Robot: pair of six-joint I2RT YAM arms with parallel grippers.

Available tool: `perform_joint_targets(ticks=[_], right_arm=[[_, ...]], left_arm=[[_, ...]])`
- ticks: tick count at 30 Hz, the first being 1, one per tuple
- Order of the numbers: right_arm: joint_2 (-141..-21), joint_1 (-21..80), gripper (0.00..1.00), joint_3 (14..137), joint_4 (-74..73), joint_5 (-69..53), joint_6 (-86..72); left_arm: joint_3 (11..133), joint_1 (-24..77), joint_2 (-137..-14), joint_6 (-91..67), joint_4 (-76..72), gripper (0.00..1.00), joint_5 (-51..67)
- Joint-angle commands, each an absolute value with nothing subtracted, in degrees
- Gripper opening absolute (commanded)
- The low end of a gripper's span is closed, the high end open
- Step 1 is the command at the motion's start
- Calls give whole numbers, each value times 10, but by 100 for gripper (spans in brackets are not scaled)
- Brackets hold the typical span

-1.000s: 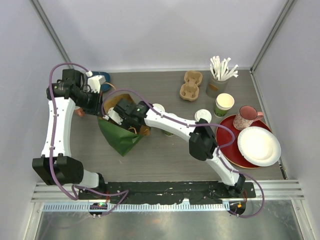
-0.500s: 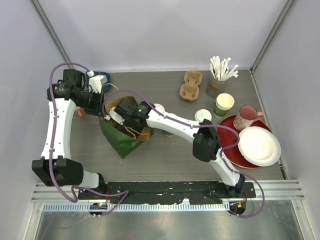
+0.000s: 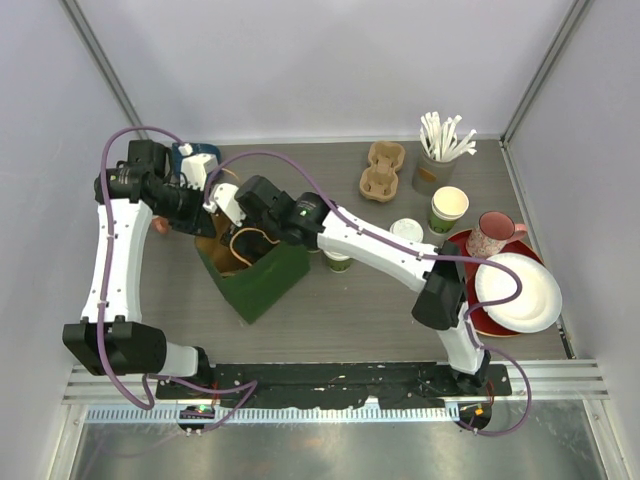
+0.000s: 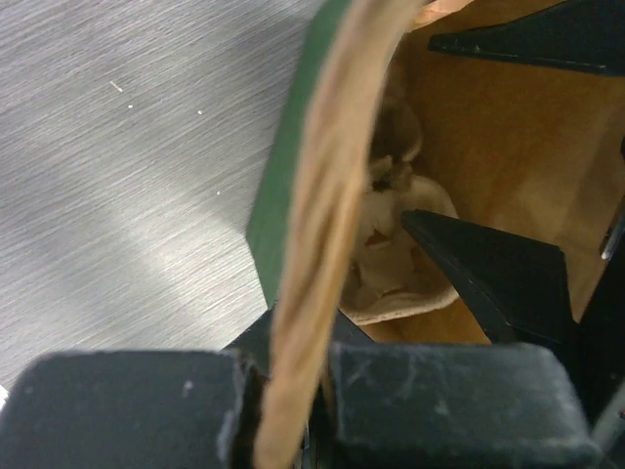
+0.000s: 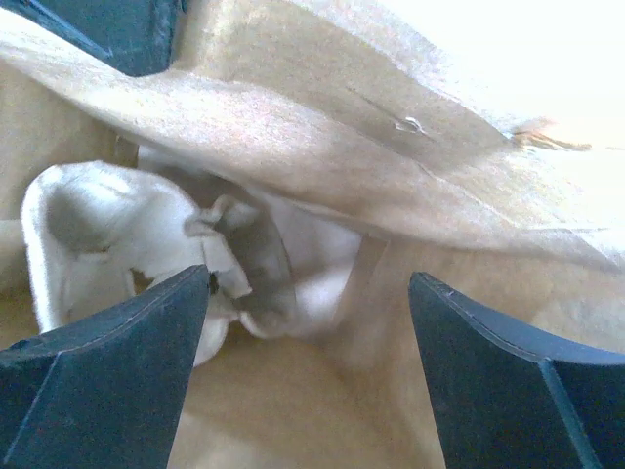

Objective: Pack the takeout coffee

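A green paper bag [image 3: 262,283] with a brown inside stands open at the table's left. My left gripper [image 3: 196,200] is shut on the bag's rim [image 4: 322,186], holding the mouth open. My right gripper [image 3: 236,232] is inside the bag with its jaws wide apart and nothing between them [image 5: 311,283]. A pulp cup carrier [image 5: 88,230] lies on the bag's floor just beyond the right gripper's fingertips, and shows beside the rim [image 4: 400,264]. One takeout coffee cup with a white lid [image 3: 406,231] stands on the table. A second green cup [image 3: 338,263] is mostly hidden under my right arm.
Another pulp carrier [image 3: 382,170] lies at the back. Beside it are a cup of white stirrers [image 3: 437,150] and a stack of lidless green cups [image 3: 448,210]. A pink mug [image 3: 490,235] and a white paper plate [image 3: 518,292] rest on a red plate [image 3: 452,290].
My right gripper has opened inside the bag and let go of the pulp carrier. The right arm shifted toward the back, and the bag now stands more upright. The left grip is unchanged.
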State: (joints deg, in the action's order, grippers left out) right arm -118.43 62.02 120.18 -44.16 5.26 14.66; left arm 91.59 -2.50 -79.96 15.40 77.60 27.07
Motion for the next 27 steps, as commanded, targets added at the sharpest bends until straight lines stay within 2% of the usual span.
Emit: perform_joint_targets(ticks=[1,27], right_arm=[[-1151,624,88,1192,-398,48,141],[-991,624,89,1034,-169,7,105]], left_arm=[[920,-22,-778,166,831,0,266],[914,-8,-764,192,838,0,271]])
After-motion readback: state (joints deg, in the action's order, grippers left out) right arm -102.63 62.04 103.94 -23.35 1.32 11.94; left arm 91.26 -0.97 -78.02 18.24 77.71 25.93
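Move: The green paper bag stands right under the open right gripper, its middle some 3 cm back, 2 cm left and 11 cm below, with a cup carrier on its floor about 7 cm left, 3 cm back and 18 cm below. One lidded coffee cup stands roughly 17 cm to the right, level with this hand, another about 11 cm right and 5 cm ahead. From the left hand, shut on the bag's rim and handle, the bag's middle lies about 8 cm right, 2 cm back and 14 cm down. Keep the right fingers wide open; after a slight dip of about 1 cm in the bag's mouth, draw the gripper up and clear of it, some 9 cm, easing back a little and tilting the leftward-pointing fingers up by about 20 degrees. Hold the bag's rim and handle pinched in the left gripper, almost still. ##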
